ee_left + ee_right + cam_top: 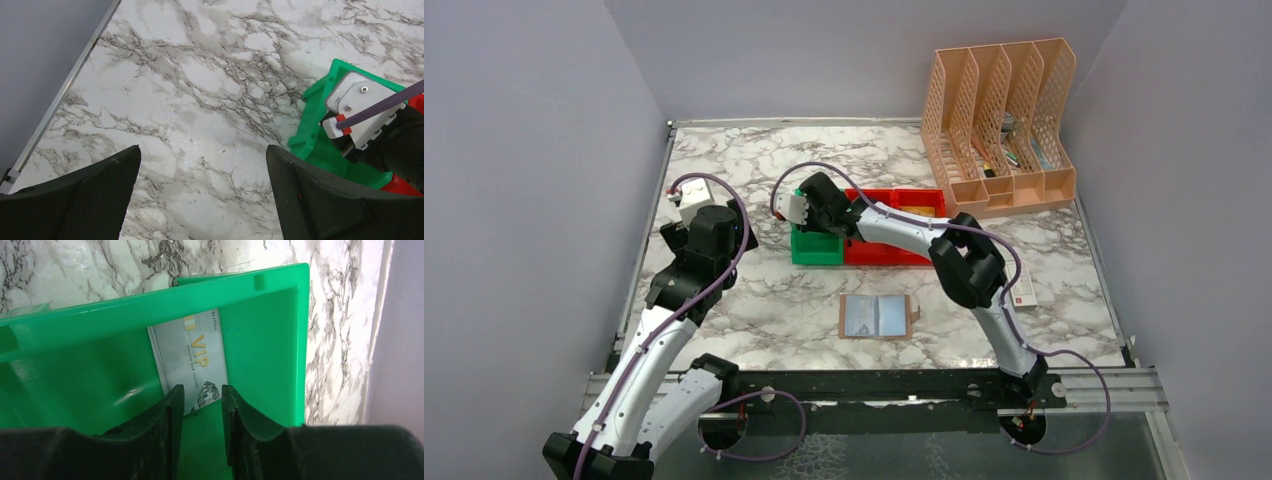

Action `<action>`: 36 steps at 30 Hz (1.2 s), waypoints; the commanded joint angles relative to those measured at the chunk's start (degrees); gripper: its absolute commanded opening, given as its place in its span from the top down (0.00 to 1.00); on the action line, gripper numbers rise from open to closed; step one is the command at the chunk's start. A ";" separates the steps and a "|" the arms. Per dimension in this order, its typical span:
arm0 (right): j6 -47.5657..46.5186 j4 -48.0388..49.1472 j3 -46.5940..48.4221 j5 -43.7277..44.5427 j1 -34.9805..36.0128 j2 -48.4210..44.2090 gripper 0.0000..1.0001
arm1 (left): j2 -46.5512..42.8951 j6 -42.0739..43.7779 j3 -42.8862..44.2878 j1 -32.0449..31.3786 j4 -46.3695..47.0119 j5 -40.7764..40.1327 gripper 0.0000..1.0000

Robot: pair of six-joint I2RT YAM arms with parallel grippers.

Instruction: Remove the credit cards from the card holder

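The card holder (879, 317) lies unfolded on the marble near the front middle, its light blue lining facing up. A silver-grey credit card (190, 350) printed "VIP" lies inside the green bin (260, 340), leaning toward the bin's far wall. My right gripper (202, 390) hovers just over that card's near edge. Its jaws stand a narrow gap apart with nothing between them. In the top view, the right gripper (816, 212) points down into the green bin (816, 250). My left gripper (202, 150) is wide open above bare marble, left of the green bin (320, 140).
Red bins (894, 225) adjoin the green one on its right. A peach file organizer (999, 125) stands at the back right. A white box with a red mark (1022, 292) lies to the right of the right arm's elbow. Walls close in on the left and right.
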 commanded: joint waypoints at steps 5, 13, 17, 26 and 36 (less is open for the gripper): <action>3.65 -2.88 4.67 -0.24 0.34 1.81 0.66 | -0.05 1.08 -0.79 0.48 0.50 1.60 0.01; 23.01 8.61 -5.43 -3.25 0.34 -13.24 0.66 | -0.30 1.11 -0.94 0.46 0.59 1.45 0.01; 43.62 13.66 -19.84 0.20 -0.02 -24.39 0.62 | -0.63 0.92 -1.09 0.45 0.58 1.39 0.01; 74.61 9.49 -46.61 -6.55 0.15 -44.38 0.62 | 0.46 1.21 -1.11 0.47 1.13 3.04 0.01; 89.43 0.93 -53.89 4.63 8.85 -46.88 0.64 | 2.71 2.13 -1.11 0.45 1.64 5.00 0.01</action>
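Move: The open card holder lies about 23 cm back from the right hand, 12 cm to its right and some 4 cm lower. The released VIP card is close below that hand: 2 cm left, 1 cm back and 3 cm down. The red box's middle stands roughly 14 cm to its right and 3 cm back, at about its height. From the left hand, the card holder is some 28 cm right, 9 cm back and 21 cm below. Back to the open card holder goes the empty right hand: it first rises about 10 cm out of the green box, then swings back some 21 cm and right 11 cm, sinking again to end just above the holder. On the way it spins clockwise roughly 75 degrees about its own fingers, which keep pointing down at a slant and stay slightly apart. ##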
